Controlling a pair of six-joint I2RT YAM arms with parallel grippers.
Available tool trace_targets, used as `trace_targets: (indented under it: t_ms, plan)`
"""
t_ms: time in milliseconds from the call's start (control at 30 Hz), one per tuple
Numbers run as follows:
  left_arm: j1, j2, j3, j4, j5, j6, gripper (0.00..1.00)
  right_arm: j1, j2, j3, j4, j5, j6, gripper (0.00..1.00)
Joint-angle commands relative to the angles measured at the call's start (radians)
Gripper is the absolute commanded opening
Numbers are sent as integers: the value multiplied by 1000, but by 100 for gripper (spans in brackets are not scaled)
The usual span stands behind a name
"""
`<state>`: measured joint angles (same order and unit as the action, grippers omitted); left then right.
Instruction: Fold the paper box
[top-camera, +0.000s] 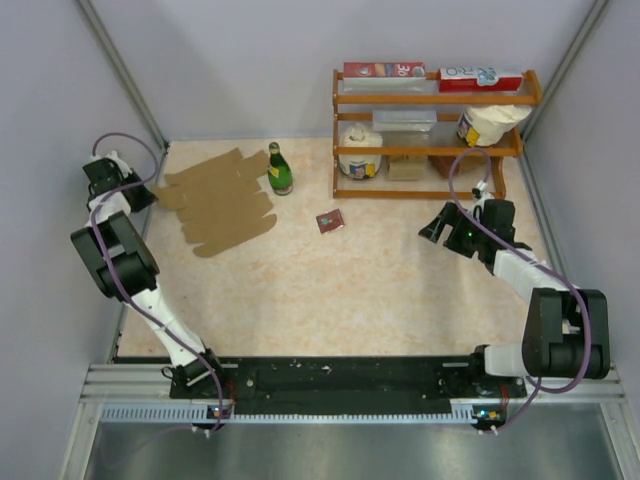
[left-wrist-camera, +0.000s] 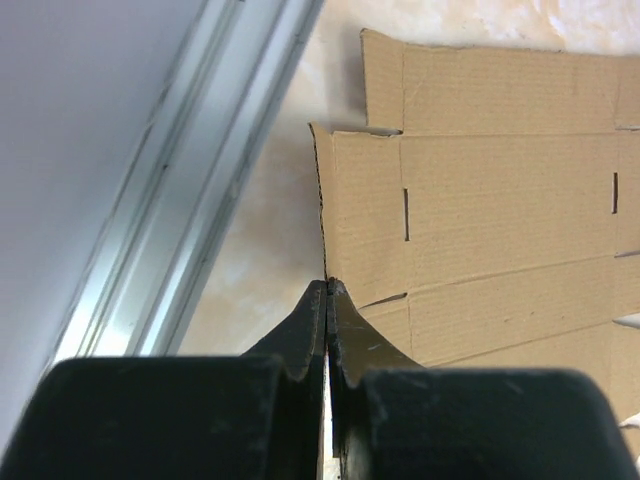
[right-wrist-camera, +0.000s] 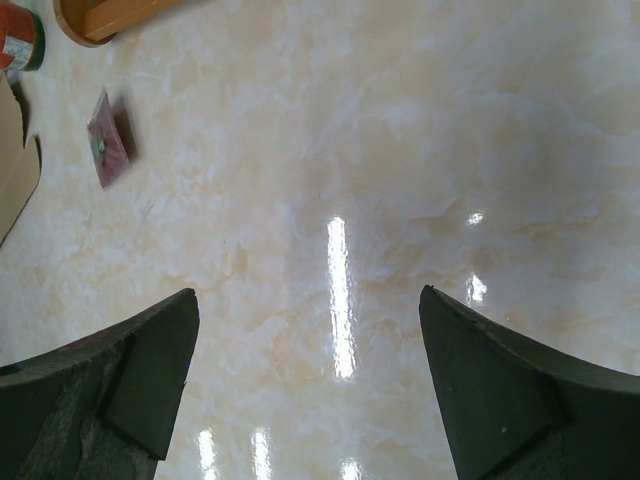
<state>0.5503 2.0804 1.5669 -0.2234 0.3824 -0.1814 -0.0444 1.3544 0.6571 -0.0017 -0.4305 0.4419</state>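
Note:
The paper box (top-camera: 220, 200) is a flat sheet of plain brown cardboard with rounded flaps and cut slits, lying at the back left of the table. In the left wrist view the paper box (left-wrist-camera: 500, 200) fills the right half, and its left edge runs straight down to my left gripper (left-wrist-camera: 327, 287). That gripper (top-camera: 143, 196) is shut on nothing, its jaws together near the left wall. My right gripper (top-camera: 436, 226) hovers open over bare table at the right, far from the sheet. Nothing lies between its fingertips (right-wrist-camera: 310, 310).
A green bottle (top-camera: 279, 168) stands right beside the sheet's far right corner. A small dark-red square card (top-camera: 329, 221) (right-wrist-camera: 107, 150) lies mid-table. A wooden shelf (top-camera: 430, 130) with tubs and cartons stands at the back right. The metal wall rail (left-wrist-camera: 190, 200) runs close to my left gripper.

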Motion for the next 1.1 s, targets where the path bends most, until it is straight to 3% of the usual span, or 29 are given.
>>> trace_targets:
  t_ms: [0,167,533,667,867,1067]
  plan:
    - [14,-134,-50,61,-160,11,0,-12,-41,32,25,9,-5,90]
    - [13,-195,-134,58,-203,19,0,-14,-44,30,32,-7,3,90]
    - [10,-331,-323,75,-139,-52,0,-14,-69,12,55,-28,20,89]
    - [11,-414,-387,59,-192,-78,0,-14,-74,6,65,-20,17,89]
    - [10,-539,-421,-63,-298,-112,0,-12,-80,4,81,-39,32,89]
    - [11,-712,-533,-122,-251,-145,0,-14,-81,-4,97,-53,49,89]
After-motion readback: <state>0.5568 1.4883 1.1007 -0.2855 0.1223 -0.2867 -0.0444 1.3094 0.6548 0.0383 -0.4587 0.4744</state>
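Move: The left hand's closed fingers already hold the left edge flap of the cardboard sheet (the unfolded box). The sheet's middle lies about 19 cm to that hand's right, 2 cm back and 6 cm below. The green bottle stands some 34 cm right of that hand and 3 cm farther out, and the red packet lies about 47 cm right and 7 cm back. From the right hand, the sheet's middle is roughly 55 cm left and 10 cm ahead. Keeping its pinch on the flap, the left hand pulls the cardboard sheet back towards its own base by about 12 cm, drifting a little to the right as it comes and turning some 15 degrees counter-clockwise. On the way it rises slightly, dips again by about midway, then climbs to end some 6 cm higher, with the fingers shut throughout; the right hand, empty and open, only lifts about 2 cm. ##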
